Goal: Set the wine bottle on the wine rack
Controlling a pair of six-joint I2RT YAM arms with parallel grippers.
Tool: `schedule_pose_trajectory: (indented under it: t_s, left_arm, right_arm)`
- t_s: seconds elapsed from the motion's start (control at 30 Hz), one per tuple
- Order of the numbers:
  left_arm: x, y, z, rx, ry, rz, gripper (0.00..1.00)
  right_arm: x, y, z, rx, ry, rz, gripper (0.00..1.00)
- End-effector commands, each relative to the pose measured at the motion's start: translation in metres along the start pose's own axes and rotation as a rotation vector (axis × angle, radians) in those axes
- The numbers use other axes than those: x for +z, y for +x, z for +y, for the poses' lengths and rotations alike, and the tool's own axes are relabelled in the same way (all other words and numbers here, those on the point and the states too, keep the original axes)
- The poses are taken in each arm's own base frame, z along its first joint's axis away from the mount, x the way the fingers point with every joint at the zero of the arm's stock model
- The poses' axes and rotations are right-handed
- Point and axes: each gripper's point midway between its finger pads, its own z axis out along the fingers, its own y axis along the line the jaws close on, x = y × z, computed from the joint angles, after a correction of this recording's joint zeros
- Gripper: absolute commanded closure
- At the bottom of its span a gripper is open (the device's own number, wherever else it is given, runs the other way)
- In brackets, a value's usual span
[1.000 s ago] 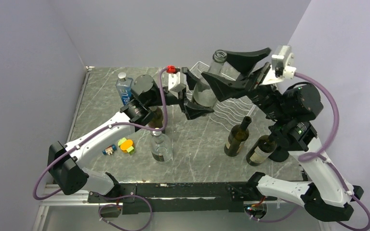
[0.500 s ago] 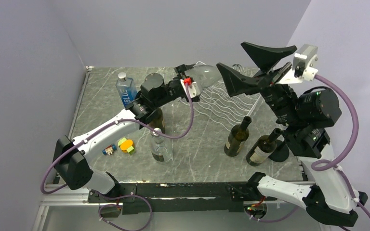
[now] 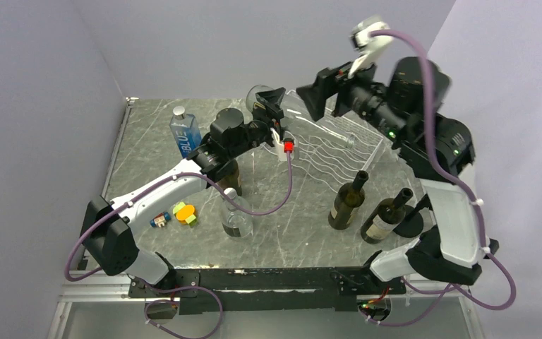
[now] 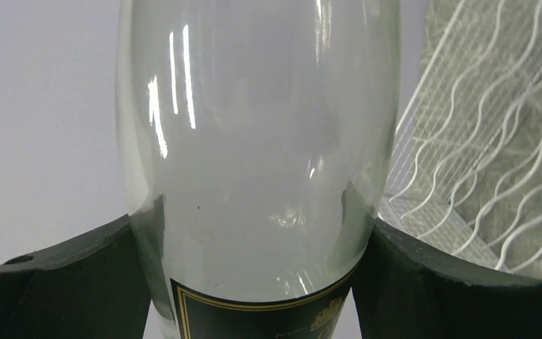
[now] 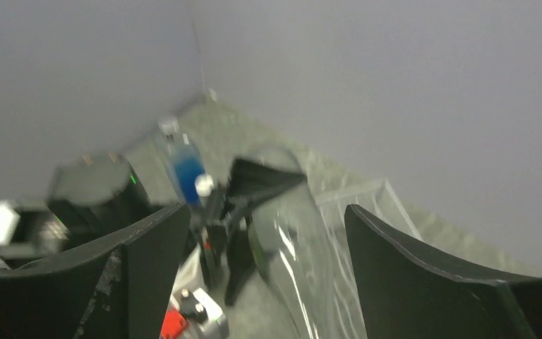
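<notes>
My left gripper (image 3: 272,107) is shut on a clear glass wine bottle (image 3: 303,120) with a black label. It holds the bottle tilted on its side, base up at the back left and neck slanting down over the white wire wine rack (image 3: 339,152). In the left wrist view the bottle (image 4: 254,141) fills the gap between both fingers (image 4: 63,282), with the rack (image 4: 487,162) to its right. My right gripper (image 3: 322,90) hangs open and empty, high above the rack's back edge. The right wrist view looks down at the bottle (image 5: 293,240) between the right gripper's spread fingers (image 5: 152,261).
Two dark wine bottles (image 3: 347,200) (image 3: 387,215) stand in front of the rack. A blue water bottle (image 3: 182,131), a dark bottle (image 3: 231,176) and a small clear bottle (image 3: 236,215) stand near the left arm. Small toys (image 3: 183,212) lie at the left front.
The left gripper has turned the clear bottle from near upright to lying tilted over the rack. The right arm has moved a short way and come down slightly, still open.
</notes>
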Motion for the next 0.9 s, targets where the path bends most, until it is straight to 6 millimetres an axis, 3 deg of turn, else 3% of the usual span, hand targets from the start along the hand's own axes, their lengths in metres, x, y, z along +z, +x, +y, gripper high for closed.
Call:
schedule_pose_trajectory:
  t_s: [0.0, 0.13, 0.4, 0.63, 0.77, 0.87]
  left_arm:
    - [-0.029, -0.036, 0.085, 0.232, -0.191, -0.067, 0.99]
    - [-0.037, -0.038, 0.088, 0.256, -0.196, -0.066, 0.99]
    - [-0.047, -0.045, 0.088, 0.266, -0.203, -0.090, 0.99]
    - [-0.053, -0.047, 0.088, 0.282, -0.199, -0.093, 0.99]
    - [-0.055, -0.047, 0.088, 0.273, -0.201, -0.095, 0.99]
    - [-0.056, -0.048, 0.090, 0.269, -0.206, -0.095, 0.99]
  right_arm:
    - [-0.021, 0.095, -0.003, 0.009, -0.006, 0.408, 0.14]
    - [-0.032, 0.134, 0.000, 0.060, -0.035, 0.554, 0.13]
    - [-0.049, 0.184, 0.003, 0.124, -0.076, 0.732, 0.12]
    - [-0.036, 0.212, 0.003, 0.128, -0.072, 0.812, 0.36]
    - [-0.026, 0.221, 0.011, 0.139, -0.114, 0.828, 0.42]
    - [-0.022, 0.226, 0.014, 0.144, -0.128, 0.836, 0.40]
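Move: Almost straight below the right hand, some 21 cm down, is the neck of the clear bottle held by the left hand; the bottle's middle lies about 8 cm ahead of the right hand, 3 cm left and 19 cm down. From that hand the wine rack is 19 cm ahead, 6 right and 52 below, the nearer dark bottle 5 back, 10 right and 43 below. For the left hand, the rack lies 8 cm ahead, 11 right and 33 down. Dropping fast by some 23 cm, with a slight drift back at the end, the right hand comes down over the clear bottle's neck while its fingers tip downward by about 45 degrees, then narrow around the neck near the shoulder. The left hand keeps its grip on the body, easing about 3 cm back and left and rolling some 10 degrees so its right side sinks. ##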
